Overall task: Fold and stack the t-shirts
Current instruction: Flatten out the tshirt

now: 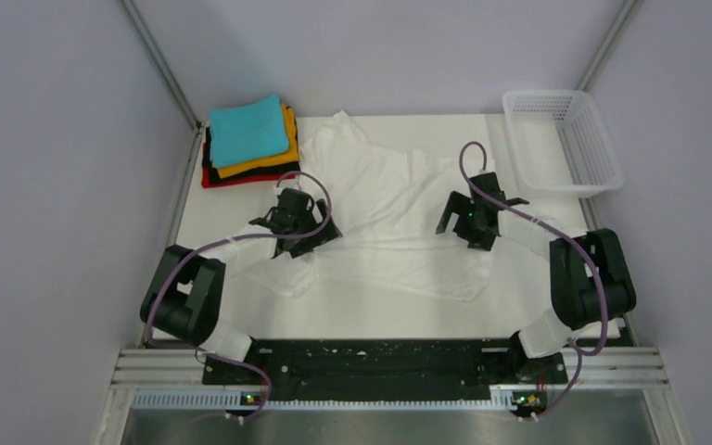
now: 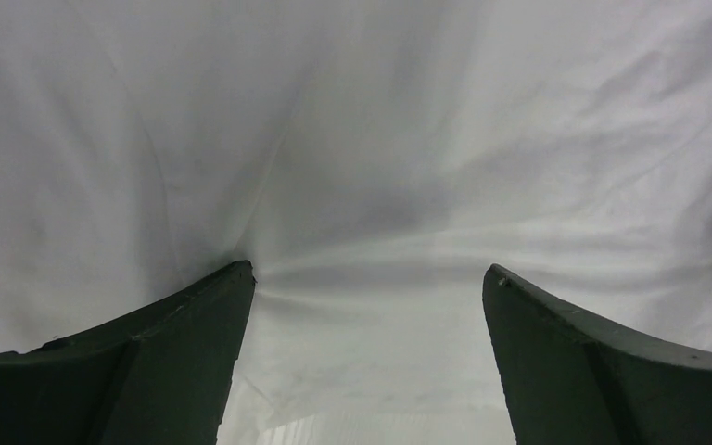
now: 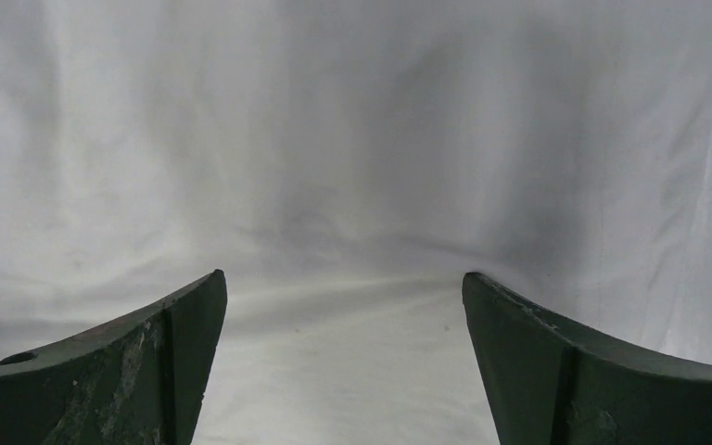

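A thin white t-shirt (image 1: 385, 199) lies spread and wrinkled across the middle of the table. My left gripper (image 1: 289, 206) is open, its fingertips pressed down on the shirt's left part (image 2: 371, 167), with cloth between the fingers. My right gripper (image 1: 468, 209) is open too, pressed on the shirt's right part (image 3: 352, 158). A folded stack sits at the far left corner: teal t-shirt (image 1: 247, 129) on top, then orange (image 1: 269, 163), black (image 1: 241, 174) and red (image 1: 218, 182) edges below.
A white plastic mesh basket (image 1: 564, 141) stands at the far right corner. Grey walls close in the table on both sides. The arm bases sit on the black rail (image 1: 371, 357) at the near edge.
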Robot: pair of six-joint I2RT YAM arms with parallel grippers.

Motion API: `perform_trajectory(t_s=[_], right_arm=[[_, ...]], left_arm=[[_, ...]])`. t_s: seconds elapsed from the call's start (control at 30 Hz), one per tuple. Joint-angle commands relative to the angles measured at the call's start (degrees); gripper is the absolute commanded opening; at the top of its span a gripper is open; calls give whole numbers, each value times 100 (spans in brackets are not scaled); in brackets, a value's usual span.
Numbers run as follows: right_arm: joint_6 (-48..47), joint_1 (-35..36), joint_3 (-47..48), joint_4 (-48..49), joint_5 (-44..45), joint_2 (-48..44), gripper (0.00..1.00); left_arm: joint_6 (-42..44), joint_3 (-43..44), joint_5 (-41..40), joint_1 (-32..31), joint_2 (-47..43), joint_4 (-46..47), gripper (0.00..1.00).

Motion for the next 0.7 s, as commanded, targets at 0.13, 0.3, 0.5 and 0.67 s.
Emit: perform_trajectory(t_s=[0.13,0.3,0.5,0.67], right_arm=[[15,-1424,-1036,-806,-89,-175,99],[13,-1840,-1185,-1210,-174,-886,99],[-300,-1797,-509,-1584,-35,-1859,99],[-839,-747,-91,-1206,405,-2030,99]], left_arm=[[-700,-945,354,-1181,-1485,-1465,99],[-1289,-1106,1000,-1930,-2077,-2178,99],[-935,-144,-618,-1983,-2827,-2662,99],[-770,15,-1506,-1142,-2299,-2285,99]])
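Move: Both open grippers are already down on the white t-shirt. Its middle lies about 16 cm to the right of the left gripper and 6 cm ahead, and about 15 cm to the right gripper's left and 5 cm ahead, both a centimetre or two below. From the left gripper, the folded stack is some 25 cm ahead and 17 cm left; from the right gripper, the shirt's near right corner is 14 cm back and 2 cm right, the empty basket 24 cm ahead and 24 cm right. Keep both grippers wide open and low, fingertips on the t-shirt: sweep the left one about 18 cm back towards the near table edge, drifting slightly right, while the right one drags the cloth some 9 cm right, then curves back, each wrist turning clockwise roughly 15 degrees. Finish by lifting both clear, the left rising higher and coming forward again. ##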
